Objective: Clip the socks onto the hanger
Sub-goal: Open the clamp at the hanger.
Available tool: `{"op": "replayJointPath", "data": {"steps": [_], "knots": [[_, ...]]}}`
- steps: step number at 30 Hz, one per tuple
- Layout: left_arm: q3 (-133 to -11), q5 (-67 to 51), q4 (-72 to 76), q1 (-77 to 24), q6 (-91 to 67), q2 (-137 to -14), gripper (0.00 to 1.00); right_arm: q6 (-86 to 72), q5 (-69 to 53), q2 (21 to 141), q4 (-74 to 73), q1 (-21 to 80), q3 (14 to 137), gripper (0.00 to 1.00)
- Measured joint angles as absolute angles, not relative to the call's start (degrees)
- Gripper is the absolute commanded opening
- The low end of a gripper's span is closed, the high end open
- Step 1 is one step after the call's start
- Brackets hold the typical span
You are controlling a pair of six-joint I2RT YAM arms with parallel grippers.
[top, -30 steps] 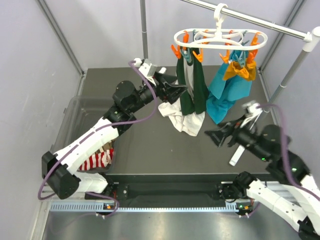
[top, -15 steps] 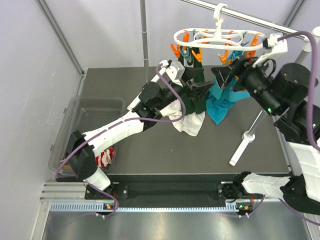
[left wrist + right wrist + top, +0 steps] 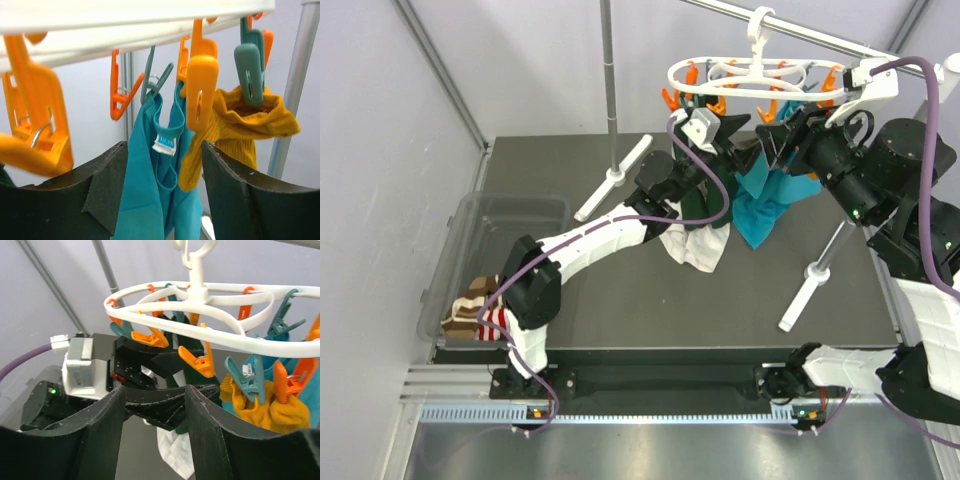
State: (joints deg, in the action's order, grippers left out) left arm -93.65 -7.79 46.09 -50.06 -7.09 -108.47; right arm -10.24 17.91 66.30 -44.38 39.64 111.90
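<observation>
The white hanger (image 3: 760,75) hangs from the rail with orange and teal clips. A mustard sock (image 3: 250,122) hangs from a teal clip (image 3: 248,65), a teal sock (image 3: 150,175) beside it, and a green-and-white sock (image 3: 700,220) on the left. My left gripper (image 3: 740,135) is raised under the ring. It is open (image 3: 165,195), with the teal sock hanging beyond the gap. My right gripper (image 3: 772,138) faces it from the right, open (image 3: 155,425) and holding nothing. A brown-and-cream sock (image 3: 470,305) and a red-and-white sock (image 3: 495,322) lie in the bin.
A clear plastic bin (image 3: 500,215) stands at the table's left edge. The grey rail (image 3: 840,45) crosses the back right on poles, one pole (image 3: 608,60) behind the left arm. White stand feet (image 3: 817,270) lie on the dark table. Spare orange clips (image 3: 197,360) dangle near both grippers.
The right arm has risen to the hanger, meeting the left under the ring. The right jaws have narrowed. The left arm no longer covers the striped socks in the bin.
</observation>
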Motion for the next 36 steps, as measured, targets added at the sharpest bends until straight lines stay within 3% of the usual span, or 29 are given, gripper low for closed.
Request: {"op": "replayJointPath", "data": {"steps": [11, 18, 36], "knots": [[-99.53, -7.9, 48.6, -51.16, -6.87, -111.66, 0.49, -6.39, 24.51, 68.84, -44.23, 39.27, 111.81, 0.46], [-100.84, -8.23, 48.4, -51.44, -5.93, -111.68, 0.18, -5.17, 25.91, 70.94, -44.12, 37.91, 111.81, 0.48], [-101.03, -11.46, 37.43, -51.64, -9.26, -107.57, 0.09, -10.81, 17.12, 75.53, -46.41, 29.89, 116.49, 0.55]]}}
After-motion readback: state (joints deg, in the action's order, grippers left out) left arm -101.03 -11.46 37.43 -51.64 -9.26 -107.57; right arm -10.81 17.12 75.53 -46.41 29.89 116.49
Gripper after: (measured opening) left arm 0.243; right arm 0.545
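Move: The light-orange clamp to be opened hangs from the hanger's near rim, about 4 cm above the left hand's point, 1 cm back and 2 cm to the right. From the right hand it is some 7 cm ahead, 1 cm right and 2 cm lower. Along the same rim, roughly level with it, another light-orange clamp hangs about 9 cm to its left and a teal clamp holding the mustard sock about 6 cm to its right. The light-orange clamp is taken between the left fingers, which rise some 4 cm with a slight drift back and right, closing from wide to a pinch on its lower part; keeping that pinch, the left hand dips a little, then eases back and up. Meanwhile the right hand goes about 6 cm forward and sinks some 2 cm, swinging about 10 degrees clockwise, to bring its still-open fingers either side of the clamp. ##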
